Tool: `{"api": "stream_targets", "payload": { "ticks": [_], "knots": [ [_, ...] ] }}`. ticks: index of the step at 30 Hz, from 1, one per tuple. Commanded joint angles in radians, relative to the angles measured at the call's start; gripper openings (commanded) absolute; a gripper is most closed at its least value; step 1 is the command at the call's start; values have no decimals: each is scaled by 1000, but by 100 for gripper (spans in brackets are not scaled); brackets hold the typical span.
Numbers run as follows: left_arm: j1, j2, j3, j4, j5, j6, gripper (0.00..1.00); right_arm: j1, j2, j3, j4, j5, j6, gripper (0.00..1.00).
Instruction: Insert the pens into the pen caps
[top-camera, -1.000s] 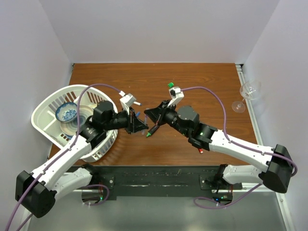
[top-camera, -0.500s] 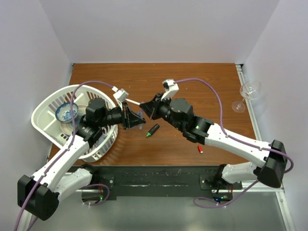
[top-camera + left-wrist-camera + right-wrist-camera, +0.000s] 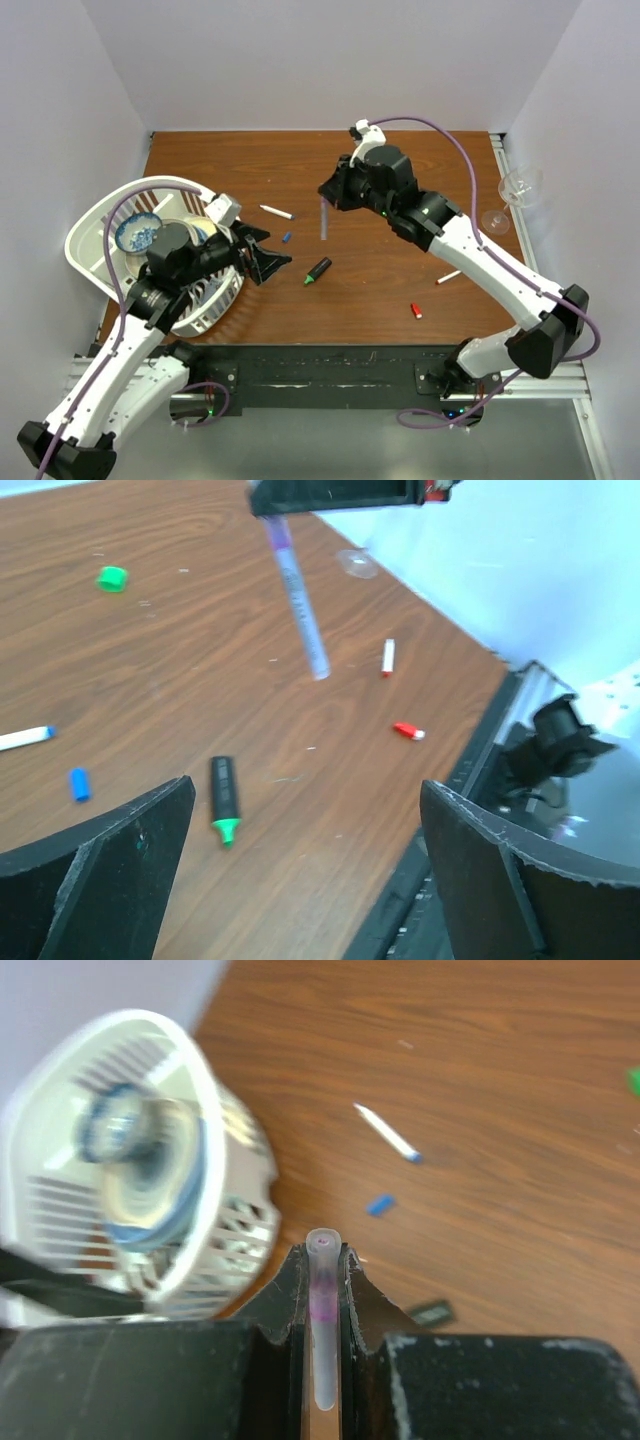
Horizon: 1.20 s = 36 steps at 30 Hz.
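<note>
My right gripper [image 3: 326,193] is shut on a thin pale pen [image 3: 323,218] with a purple patch, which hangs down over the table's middle. In the right wrist view that pen [image 3: 324,1330] sits between the two fingers of the right gripper [image 3: 323,1260]. My left gripper [image 3: 262,252] is open beside the basket, nothing between the fingers of the left gripper [image 3: 306,810]. On the wood lie a black marker with a green tip [image 3: 318,270], a blue cap [image 3: 286,238], a white blue-tipped pen [image 3: 276,212], a red cap [image 3: 416,311] and a white red-ended pen [image 3: 449,277]. A green cap [image 3: 112,578] shows farther off.
A white basket [image 3: 95,225] holding a patterned bowl [image 3: 137,235] and plates stands at the left edge, under my left arm. A wine glass [image 3: 512,195] stands at the far right. A black rail [image 3: 320,370] runs along the near table edge.
My left gripper has opened and pulled back left toward the basket. My right arm has swung up and away toward the far side, carrying the pale pen.
</note>
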Motion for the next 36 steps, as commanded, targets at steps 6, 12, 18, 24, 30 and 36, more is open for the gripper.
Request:
{"api": "stream_targets", "payload": {
  "ticks": [6, 12, 18, 24, 30, 36],
  "knots": [
    [0, -60, -24, -57, -189, 111, 100, -196, 179, -28, -223, 74, -128, 0],
    [-2, -152, -48, -46, -243, 113, 100, -283, 374, 39, -323, 170, -162, 0],
    [-8, -166, -45, -52, -278, 119, 100, -339, 465, 26, -292, 176, -143, 6],
    [-8, -184, -48, -58, -287, 121, 100, -359, 561, 66, -288, 196, -145, 15],
    [-8, -200, -48, -63, -314, 121, 100, -369, 604, 65, -269, 197, -125, 21],
    [-8, -200, -50, -66, -314, 121, 100, -375, 646, 54, -256, 199, -117, 31]
  ]
}}
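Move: The right gripper holds the capped purple pen about 30 cm above the tabletop. Its clear spot on the table lies about 9 cm ahead, 17 cm right and 30 cm down. At table level, the green cap is roughly 28 cm ahead and 9 cm right of this gripper, the highlighter 2 cm back and 2 cm left, the red cap 13 cm back and 22 cm right. From the left gripper the spot is some 21 cm ahead, 28 cm right and 27 cm down. Lower the right gripper about 30 cm while carrying the pen some 17 cm right and a little forward to the clear table, turning the fingers to point down. Slow over the last few centimetres and open them slightly to let go of the pen. Draw the left gripper, still wide open, about 5 cm left, away from the pen, yawing it counter-clockwise. ##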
